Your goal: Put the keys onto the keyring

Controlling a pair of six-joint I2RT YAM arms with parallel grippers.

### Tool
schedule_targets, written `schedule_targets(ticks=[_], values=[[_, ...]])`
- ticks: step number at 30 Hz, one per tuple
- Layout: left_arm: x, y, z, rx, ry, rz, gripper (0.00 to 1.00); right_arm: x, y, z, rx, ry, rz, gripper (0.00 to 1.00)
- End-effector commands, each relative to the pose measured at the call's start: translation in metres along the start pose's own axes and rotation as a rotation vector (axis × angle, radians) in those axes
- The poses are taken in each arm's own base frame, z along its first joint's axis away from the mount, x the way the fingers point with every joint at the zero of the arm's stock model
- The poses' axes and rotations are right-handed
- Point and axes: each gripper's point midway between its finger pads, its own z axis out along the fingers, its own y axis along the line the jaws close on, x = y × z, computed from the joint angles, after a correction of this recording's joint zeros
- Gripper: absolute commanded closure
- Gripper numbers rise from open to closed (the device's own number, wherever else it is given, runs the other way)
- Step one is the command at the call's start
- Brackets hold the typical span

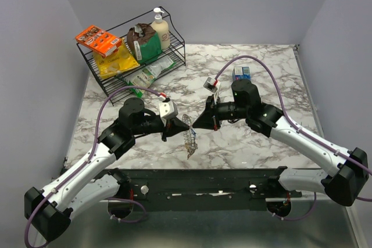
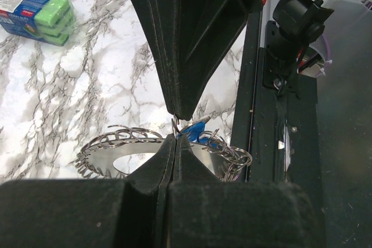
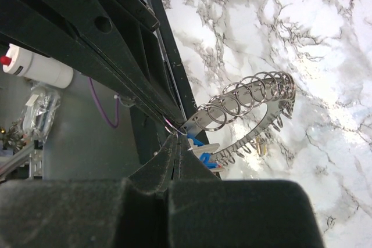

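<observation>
The keyring [image 1: 186, 129] is a silvery loop with many small wire rings along its edge, held up above the marble table between both arms. My left gripper [image 1: 176, 128] is shut on its flat rim [image 2: 110, 154] from the left. My right gripper [image 1: 196, 125] is shut on a small wire ring [image 3: 174, 126] at that same end, tip to tip with the left fingers [image 3: 116, 68]. A blue and white key [image 2: 196, 129] hangs on the keyring just past the pinch, also seen as the blue key [image 3: 204, 150]. Something slim dangles below the loop [image 1: 190, 150]. No red or yellow key shows.
A black wire rack [image 1: 174, 56] stands at the back left with an orange box [image 1: 97, 40], a pump bottle [image 1: 160, 26] and snack bags. A blue and green sponge pack [image 1: 241, 74], [image 2: 36, 13] lies behind the right arm. The black mounting rail [image 1: 203, 181] runs along the near edge.
</observation>
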Motion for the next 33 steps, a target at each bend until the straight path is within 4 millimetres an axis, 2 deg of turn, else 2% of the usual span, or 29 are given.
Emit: schedule_targets(ticks=[1, 13, 16, 17, 20, 23, 27, 33], values=[[-0.027, -0.012, -0.004, 0.048, -0.083, 0.068, 1.0, 0.005, -0.007, -0.002, 0.044, -0.008, 0.007, 0.99], [-0.03, -0.015, -0.005, 0.055, -0.102, 0.051, 1.0, 0.008, -0.005, -0.002, 0.029, 0.001, 0.004, 0.99], [-0.03, -0.015, -0.005, 0.053, -0.102, 0.049, 1.0, 0.005, -0.003, -0.005, 0.024, -0.014, -0.013, 0.84], [-0.03, -0.015, -0.005, 0.053, -0.102, 0.049, 1.0, 0.003, 0.001, -0.007, 0.019, -0.027, -0.026, 0.71], [-0.032, -0.015, -0.006, 0.052, -0.105, 0.055, 1.0, -0.002, 0.003, -0.015, 0.038, -0.064, -0.058, 0.48], [-0.033, -0.016, -0.006, 0.053, -0.107, 0.058, 1.0, -0.006, 0.004, -0.021, 0.054, -0.093, -0.09, 0.31], [-0.039, -0.018, -0.006, 0.07, -0.125, 0.078, 1.0, -0.017, 0.018, -0.033, 0.027, -0.165, -0.155, 0.17], [-0.043, -0.023, -0.005, 0.106, -0.128, 0.083, 1.0, -0.027, 0.042, -0.044, -0.058, -0.221, -0.229, 0.14]])
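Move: The small split ring being worked on sits between the two hands: about 1 cm left of the right hand's tips, level with them, and about 1 cm right of the left hand's. From the right hand, the blue-headed keys hang some 3 cm straight below. The big keyring disc, hung from the left fingers, has its middle about 5 cm below the right hand and 1 cm to its left, neither ahead nor back. The right hand, shut on the edge of the small split ring, first eases down about 1 cm, then opens its fingers wide, lets go and draws up about 5 cm from that low point, off to the right and a little back from the left hand, rolling some 10 degrees so its forward side lifts. Meanwhile the left hand keeps its pinch on the small split ring and rises about 2 cm, edging slightly back with the keyring disc still hanging from its tips. ##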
